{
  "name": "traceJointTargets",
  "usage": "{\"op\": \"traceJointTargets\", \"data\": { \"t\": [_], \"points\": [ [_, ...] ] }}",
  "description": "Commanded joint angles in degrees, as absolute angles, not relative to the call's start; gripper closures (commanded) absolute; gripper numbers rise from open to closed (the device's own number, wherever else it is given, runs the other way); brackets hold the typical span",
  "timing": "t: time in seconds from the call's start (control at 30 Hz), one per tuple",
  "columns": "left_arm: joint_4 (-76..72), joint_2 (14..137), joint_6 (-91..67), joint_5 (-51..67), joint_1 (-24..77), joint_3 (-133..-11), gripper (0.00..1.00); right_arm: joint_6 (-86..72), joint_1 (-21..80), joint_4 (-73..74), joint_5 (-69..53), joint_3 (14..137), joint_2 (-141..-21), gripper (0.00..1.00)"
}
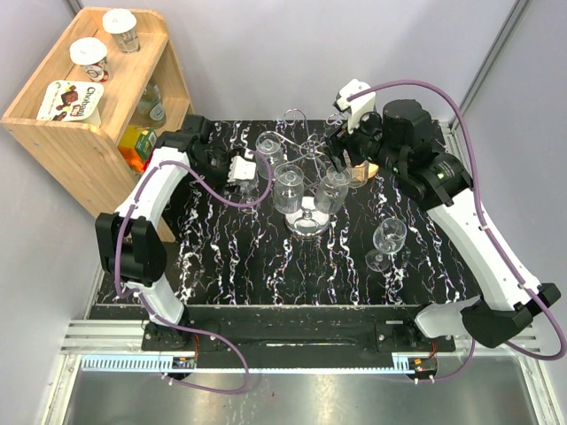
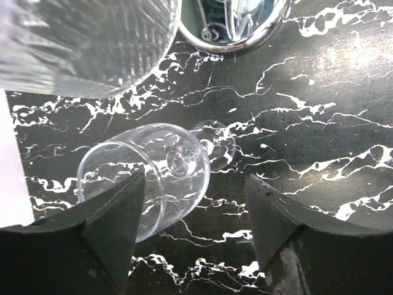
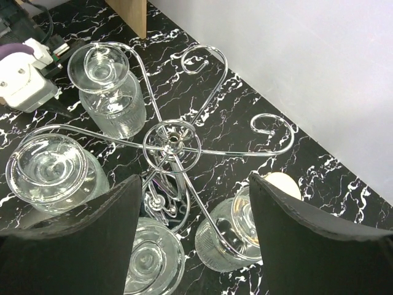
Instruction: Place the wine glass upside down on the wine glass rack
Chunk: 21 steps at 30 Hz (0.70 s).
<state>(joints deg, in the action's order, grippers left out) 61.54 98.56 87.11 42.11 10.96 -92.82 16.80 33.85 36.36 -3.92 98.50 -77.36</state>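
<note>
A clear wine glass (image 2: 156, 178) stands upright on the black marbled table, mouth up. My left gripper (image 2: 195, 178) is open around it: the bowl's rim lies against the left finger (image 2: 110, 221), and the right finger (image 2: 276, 215) stands apart from it. The chrome wine glass rack (image 3: 172, 138) stands mid-table, and several ribbed glasses hang upside down from its curled arms. My right gripper (image 3: 195, 179) hovers open just above the rack (image 1: 306, 181). One hung glass (image 3: 236, 236) sits below it, close to the right finger (image 3: 307, 233). In the top view the left gripper (image 1: 251, 173) is left of the rack and the right gripper (image 1: 339, 155) is over it.
Another wine glass (image 1: 388, 239) stands upright on the table to the right of the rack. A wooden shelf (image 1: 84, 115) with yogurt cups and a juice carton stands at the back left. A pale round object (image 3: 282, 183) lies behind the rack. A hung ribbed glass (image 2: 80, 43) looms close above the left gripper.
</note>
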Motion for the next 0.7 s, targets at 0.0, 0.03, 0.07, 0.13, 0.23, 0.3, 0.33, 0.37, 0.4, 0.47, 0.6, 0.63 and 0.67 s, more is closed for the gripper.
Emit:
{"op": "traceJointTargets", "data": {
  "t": [0.0,0.03,0.07,0.13,0.23,0.3,0.33,0.37,0.4,0.47,0.6,0.63,0.67],
  "points": [
    [60.21,98.7,88.77,42.28,10.99,-91.76,0.33,17.58,32.78,35.77,-2.81,97.91,-74.62,0.23],
    [60.12,98.61,88.77,42.01,10.99,-91.41,0.35,17.75,32.7,35.77,-2.9,97.74,-74.45,0.23],
    [59.94,98.61,88.77,41.66,10.99,-91.06,0.38,17.67,32.61,35.77,-2.9,97.56,-74.36,0.23],
    [60.03,98.53,88.68,40.7,10.99,-90.53,0.44,17.67,32.61,35.68,-2.9,97.3,-74.27,0.23],
    [60.12,98.0,88.59,38.85,10.99,-89.21,0.53,17.75,32.43,35.68,-2.9,97.12,-73.92,0.23],
    [60.29,97.91,88.24,37.19,10.99,-88.86,0.58,17.67,32.34,35.68,-2.9,97.03,-73.92,0.23],
    [60.64,97.82,87.89,36.48,10.99,-88.42,0.6,17.67,32.34,35.6,-3.07,97.03,-73.92,0.22],
    [60.99,97.82,87.72,35.52,10.9,-88.33,0.64,17.58,32.26,35.6,-3.16,97.03,-73.83,0.22],
    [61.34,97.82,87.28,34.72,10.99,-88.24,0.67,17.58,32.17,35.6,-3.16,96.94,-73.83,0.22],
    [62.13,97.56,86.31,33.05,10.81,-87.81,0.77,17.49,32.17,35.6,-3.34,96.77,-73.74,0.22],
    [62.84,95.63,83.77,30.42,10.64,-85.79,0.91,17.4,32.08,35.68,-3.6,96.68,-73.83,0.22],
    [62.84,94.58,82.72,30.41,10.29,-85.09,0.92,17.4,32.08,35.86,-3.78,96.94,-73.74,0.22],
    [62.58,93.61,81.49,30.58,9.85,-84.73,0.96,17.4,32.08,36.03,-4.04,97.03,-73.74,0.22]
  ]
}}
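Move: Just ahead of the left hand, about 5 cm farther out and level sideways, stands the upright wine glass, its middle roughly 11 cm below; its bowl reaches up almost to the open fingers. The nearest glass hanging on the rack is some 6 cm ahead and 8 cm to the right, about level in height; the rack's base is about 15 cm right, straight across, 19 cm down. From the right hand the wine glass lies about 19 cm left, 9 cm ahead and 31 cm below. Sinking about 5 cm onto the near side of the wine glass's bowl, the left hand goes straight down at first, then also draws some 3 cm left and a little back. Its rightward-pointing fingers tip about 10 degrees further down and close from well open to nearly shut, pinching the edge of the bowl. ##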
